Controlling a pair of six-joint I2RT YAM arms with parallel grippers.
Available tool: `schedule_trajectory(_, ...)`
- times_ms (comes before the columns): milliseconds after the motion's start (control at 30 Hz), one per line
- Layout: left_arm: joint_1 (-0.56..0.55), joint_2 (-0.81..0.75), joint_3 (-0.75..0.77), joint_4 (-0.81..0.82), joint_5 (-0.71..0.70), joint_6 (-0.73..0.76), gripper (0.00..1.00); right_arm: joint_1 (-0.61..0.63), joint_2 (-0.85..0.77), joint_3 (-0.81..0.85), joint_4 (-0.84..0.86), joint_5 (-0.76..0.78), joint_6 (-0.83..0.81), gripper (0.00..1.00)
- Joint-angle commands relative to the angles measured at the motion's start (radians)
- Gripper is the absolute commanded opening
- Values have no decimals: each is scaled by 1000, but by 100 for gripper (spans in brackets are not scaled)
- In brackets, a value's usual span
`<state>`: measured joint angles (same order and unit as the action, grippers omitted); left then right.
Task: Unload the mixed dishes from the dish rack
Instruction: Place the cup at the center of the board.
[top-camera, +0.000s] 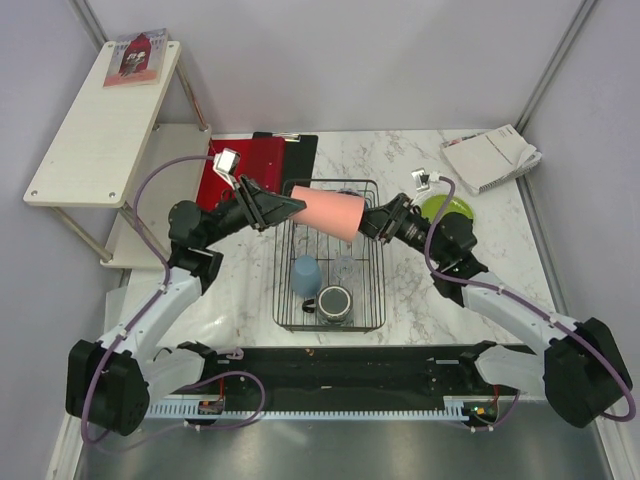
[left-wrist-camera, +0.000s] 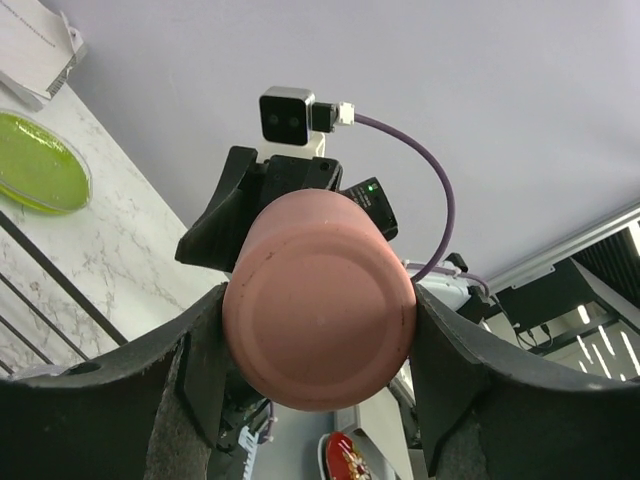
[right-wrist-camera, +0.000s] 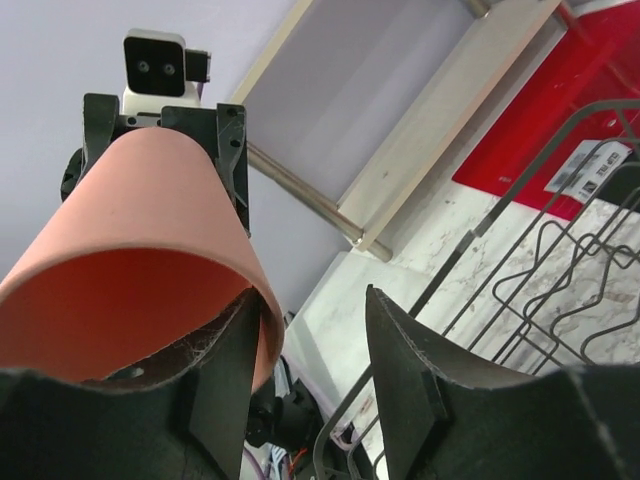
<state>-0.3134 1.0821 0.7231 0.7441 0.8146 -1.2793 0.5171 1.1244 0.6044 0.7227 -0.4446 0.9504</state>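
Observation:
A salmon-pink cup (top-camera: 328, 213) hangs on its side above the dish rack (top-camera: 378, 262). My left gripper (top-camera: 290, 207) is shut on its base end; in the left wrist view the round pink bottom (left-wrist-camera: 320, 320) fills the gap between both fingers (left-wrist-camera: 200, 385). My right gripper (top-camera: 368, 222) is at the cup's mouth and is closing. One right finger (right-wrist-camera: 225, 385) reaches inside the rim of the cup (right-wrist-camera: 130, 260), and the other finger (right-wrist-camera: 410, 375) stands apart outside it. Inside the rack are a blue cup (top-camera: 306, 274), a clear glass (top-camera: 343, 268) and a dark grey mug (top-camera: 335, 302).
A lime-green plate (top-camera: 452, 208) lies on the marble table right of the rack. A red clipboard (top-camera: 225, 172) lies behind the rack on the left. A pale shelf unit (top-camera: 100, 120) stands at far left, and a stack of papers (top-camera: 490, 158) at back right.

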Motion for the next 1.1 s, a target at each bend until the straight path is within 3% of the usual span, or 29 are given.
schedule_trajectory(0,0,2,-28,89,40,-64,2,17,44,54,103,-68,31,51)
schedule_trajectory(67,0,-2,-39,86,52,-60,2,17,20,57,52,-28,-5,40)
schedule_trajectory(100,0,-7,-39,74,54,-46,2,15,6,63,11,-7,-31,17)
schedule_trajectory(133,0,-10,-34,37,55,-31,4,17,-8,75,-79,16,-54,7)
schedule_trajectory(167,-1,-22,-30,0,55,-11,14,17,-32,84,-130,71,-106,0)
schedule_trajectory(200,-3,-28,-22,-47,49,56,52,17,-47,95,-231,96,-136,0)
schedule_trajectory(300,-9,-59,35,-328,-6,210,99,17,-103,155,-458,268,-243,0)
schedule_trajectory(433,-9,-128,102,-633,-177,368,99,-9,-123,240,-744,578,-312,0)
schedule_trajectory(500,-9,-166,128,-816,-279,437,99,-85,-97,271,-862,638,-280,0)
schedule_trajectory(533,-9,-177,139,-857,-384,445,99,-121,-86,287,-884,635,-262,0)
schedule_trajectory(633,-9,-215,115,-945,-495,443,99,-262,-25,316,-965,653,-170,0)
schedule_trajectory(767,-9,-217,79,-992,-506,420,99,-348,214,470,-1133,789,-50,0)
schedule_trajectory(833,-9,-205,76,-1023,-499,420,99,-348,322,657,-1299,892,8,0)
schedule_trajectory(900,-9,-199,76,-1040,-497,428,99,-350,457,810,-1362,893,-1,0)
schedule_trajectory(1067,-9,-202,87,-1059,-503,459,99,-348,645,986,-1358,870,-51,0)
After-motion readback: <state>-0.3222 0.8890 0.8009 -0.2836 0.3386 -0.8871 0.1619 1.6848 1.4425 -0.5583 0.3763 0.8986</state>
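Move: The pink cup lies sideways in mid-air, still gripped by its base: its middle is about 7 cm right and 1 cm back of the left hand. From the right hand, open around its rim, it is some 6 cm left and 1 cm ahead. From that same hand the patterned bowl sits 13 cm ahead, 1 cm left; the green plate 12 cm ahead, 33 cm right; the blue cup 8 cm back, 14 cm left, all 22–28 cm lower. Right hand pinches the cup's rim, left releases its base, right carries it roughly 30 cm rightward, forward, down. ##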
